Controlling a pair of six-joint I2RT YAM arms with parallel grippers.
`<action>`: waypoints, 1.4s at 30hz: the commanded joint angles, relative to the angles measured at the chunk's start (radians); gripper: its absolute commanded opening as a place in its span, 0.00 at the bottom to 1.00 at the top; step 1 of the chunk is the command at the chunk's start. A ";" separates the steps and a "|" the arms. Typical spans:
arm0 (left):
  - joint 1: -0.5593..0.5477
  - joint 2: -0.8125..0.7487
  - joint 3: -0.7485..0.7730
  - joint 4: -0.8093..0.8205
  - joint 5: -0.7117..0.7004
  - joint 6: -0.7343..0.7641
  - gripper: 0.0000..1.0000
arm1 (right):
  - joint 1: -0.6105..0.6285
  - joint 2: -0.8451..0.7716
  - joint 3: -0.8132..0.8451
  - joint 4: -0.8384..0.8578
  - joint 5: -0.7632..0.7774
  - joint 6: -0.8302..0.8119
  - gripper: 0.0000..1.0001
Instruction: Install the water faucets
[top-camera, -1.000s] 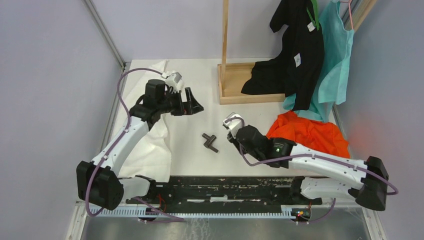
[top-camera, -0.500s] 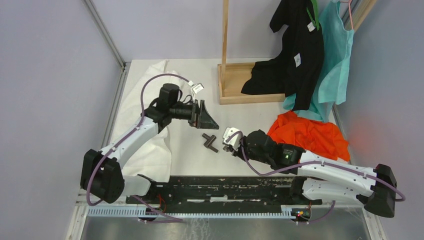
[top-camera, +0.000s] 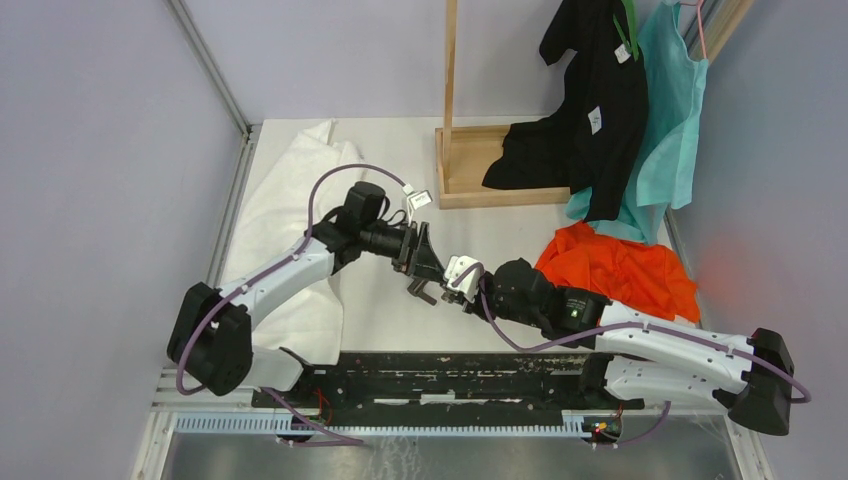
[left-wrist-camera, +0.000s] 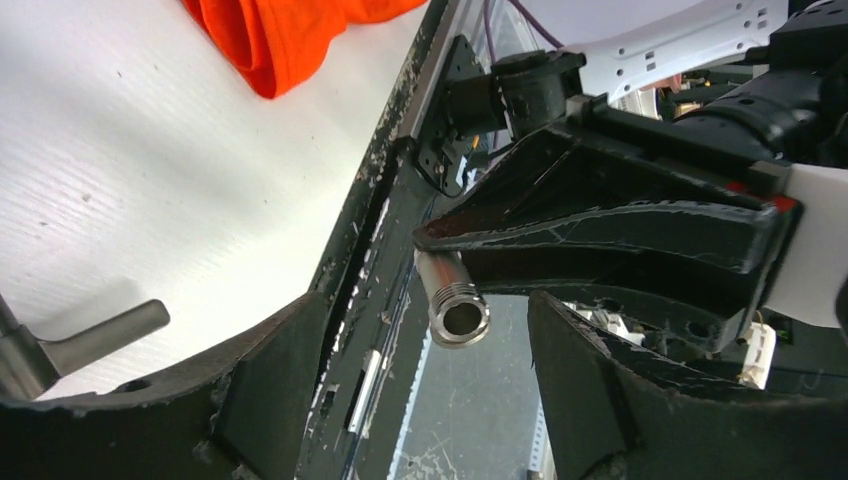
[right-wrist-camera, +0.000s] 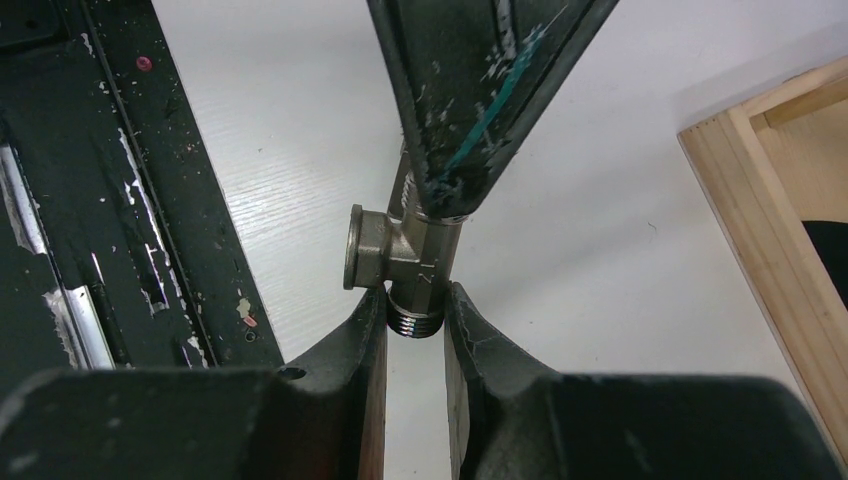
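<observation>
The water faucets (top-camera: 423, 293), small dark metal T-shaped fittings, are one on the white table and one in my right gripper. In the right wrist view my right gripper (right-wrist-camera: 415, 302) is shut on the threaded end of one fitting (right-wrist-camera: 405, 258), which has a round side port. My left gripper (top-camera: 425, 267) hangs just over the same spot, and one of its fingers (right-wrist-camera: 470, 100) covers the fitting's far end. In the left wrist view my left gripper (left-wrist-camera: 435, 400) is open. A threaded tube end (left-wrist-camera: 456, 308) sits between its fingers untouched, and a grey metal bar (left-wrist-camera: 100, 336) lies at lower left.
A wooden stand base (top-camera: 478, 170) with an upright post stands behind. Black (top-camera: 590, 110) and teal (top-camera: 665, 120) garments hang at back right. An orange cloth (top-camera: 620, 272) lies behind my right arm, a white cloth (top-camera: 285, 215) at left. The black rail (top-camera: 450, 372) runs along the near edge.
My left arm has swung right and back, bringing its open gripper over the fittings. My right gripper has barely moved and still grips one.
</observation>
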 joint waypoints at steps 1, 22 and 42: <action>-0.017 0.022 -0.015 0.048 0.060 -0.016 0.78 | -0.001 -0.020 0.019 0.064 -0.006 -0.013 0.01; -0.098 0.080 0.005 0.117 0.075 -0.086 0.03 | -0.001 0.008 0.019 0.058 -0.017 -0.013 0.01; 0.023 -0.086 -0.010 0.094 -0.732 -0.004 0.03 | -0.008 -0.216 -0.027 -0.013 0.348 0.304 1.00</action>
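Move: The tee fitting is already pinched in the right fingertips, its middle about 1 cm ahead and 1 cm left of that hand's point, at its height. From the left hand, which is open around it, the tee lies roughly 2 cm back, 2 cm right and 2 cm below. The loose valve on the table lies some 5 cm ahead, 6 cm left and 17 cm below the left hand; the left fingers are about 3 cm ahead, 3 cm left and 2 cm above the right hand. The left hand eases about 3 cm back, 2 cm right and 2 cm down onto the tee fitting and closes its fingers on it while the right hand holds the tee nearly still, sinking about a centimetre before it opens wide and lets go. The right hand then draws away up and to the right by some 5 cm, as the left keeps its pinch and carries the tee about 10 cm forward and 5 cm left, slightly down, turning counter-clockwise nearly 30 degrees. ##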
